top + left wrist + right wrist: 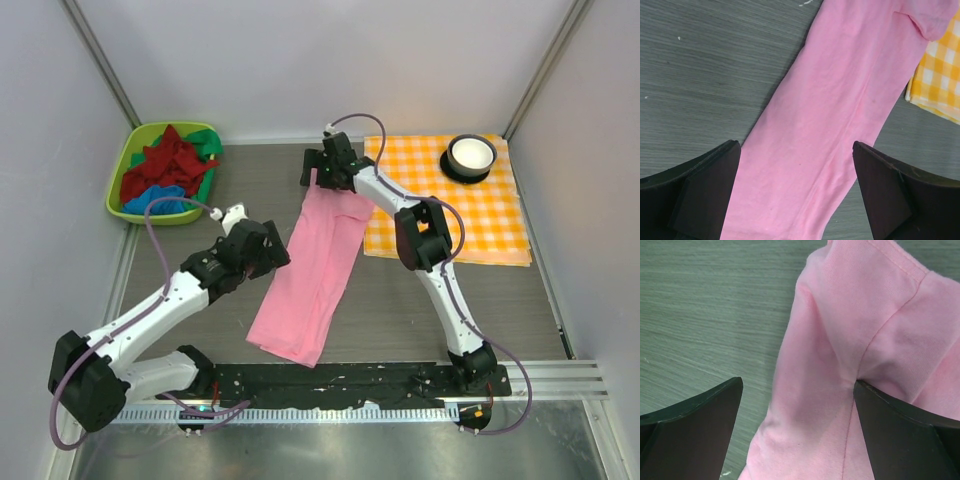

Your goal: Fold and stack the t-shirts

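The light pink t-shirt (305, 270) lies folded into a long narrow strip, running from the table's middle front up to the checked cloth. My left gripper (272, 250) is open and hovers over the strip's left edge. In the left wrist view (796, 165) the pink cloth (830, 125) spans the gap between the jaws. My right gripper (326, 172) is open at the strip's far end, over a bunched sleeve (865, 340), with cloth between its jaws (797, 410). The dark red (165, 160), green (205, 140) and blue (160, 203) shirts lie crumpled in the basket.
A green basket (124, 178) stands at the back left. The orange-and-white checked cloth (470, 215) lies at the back right with a white bowl (471, 154) on a dark coaster. The pink strip's far end overlaps the cloth's left edge (940, 85).
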You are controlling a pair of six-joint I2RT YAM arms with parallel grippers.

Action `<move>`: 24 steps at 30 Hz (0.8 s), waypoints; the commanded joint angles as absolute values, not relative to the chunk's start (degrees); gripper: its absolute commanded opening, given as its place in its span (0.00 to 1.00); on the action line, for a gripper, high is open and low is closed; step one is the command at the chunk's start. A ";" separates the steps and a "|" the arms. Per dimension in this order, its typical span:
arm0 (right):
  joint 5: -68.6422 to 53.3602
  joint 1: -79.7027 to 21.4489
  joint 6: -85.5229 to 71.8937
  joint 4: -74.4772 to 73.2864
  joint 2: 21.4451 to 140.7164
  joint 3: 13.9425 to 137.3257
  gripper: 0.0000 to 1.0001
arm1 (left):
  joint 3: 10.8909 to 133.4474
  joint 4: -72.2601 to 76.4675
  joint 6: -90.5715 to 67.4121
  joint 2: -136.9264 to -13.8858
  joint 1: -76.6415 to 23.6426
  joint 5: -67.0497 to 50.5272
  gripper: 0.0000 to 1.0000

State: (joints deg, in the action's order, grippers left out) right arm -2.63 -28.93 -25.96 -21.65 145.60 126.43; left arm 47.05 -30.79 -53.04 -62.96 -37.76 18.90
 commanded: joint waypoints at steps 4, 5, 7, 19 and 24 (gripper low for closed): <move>-9.02 -29.36 -28.12 -26.37 158.45 140.41 1.00 | 47.20 -24.01 -51.24 -65.82 -31.73 13.99 1.00; -10.53 -29.36 -28.30 -26.28 159.68 142.28 1.00 | 47.55 -23.73 -51.33 -66.96 -30.77 13.63 1.00; -13.61 -29.36 -29.00 -25.84 163.11 145.97 1.00 | 47.55 -22.59 -51.24 -68.28 -29.97 12.31 1.00; -23.91 -29.36 -29.47 -7.93 160.94 143.47 1.00 | 47.29 -17.76 -51.24 -76.55 -28.56 9.76 1.00; -15.50 -29.36 -22.69 -0.09 142.53 130.89 1.00 | 45.00 -18.10 -51.59 -72.96 -28.56 11.33 1.00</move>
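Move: The pink t-shirt, folded into a long strip, has its middle about 5 cm ahead of the left hand, 7 cm to its right and 11 cm below. From the right hand that middle is roughly 25 cm back, 3 cm left and 3 cm below, with the shirt's far end already under its fingers. The yellow checked cloth's middle lies some 32 cm right and 6 cm back of the right hand; the green basket about 43 cm left, 3 cm back. Leftward, with about 3 cm of forward travel early on, the right hand drags the t-shirt's far end some 7.5 cm towards the basket. One wide-open finger keeps pressing into the cloth as the wrist rolls its left side up nearly 20 degrees and turns counter-clockwise. The open left hand advances about 4 cm, then mostly sinks 5 cm towards the shirt, with no contact seen. ##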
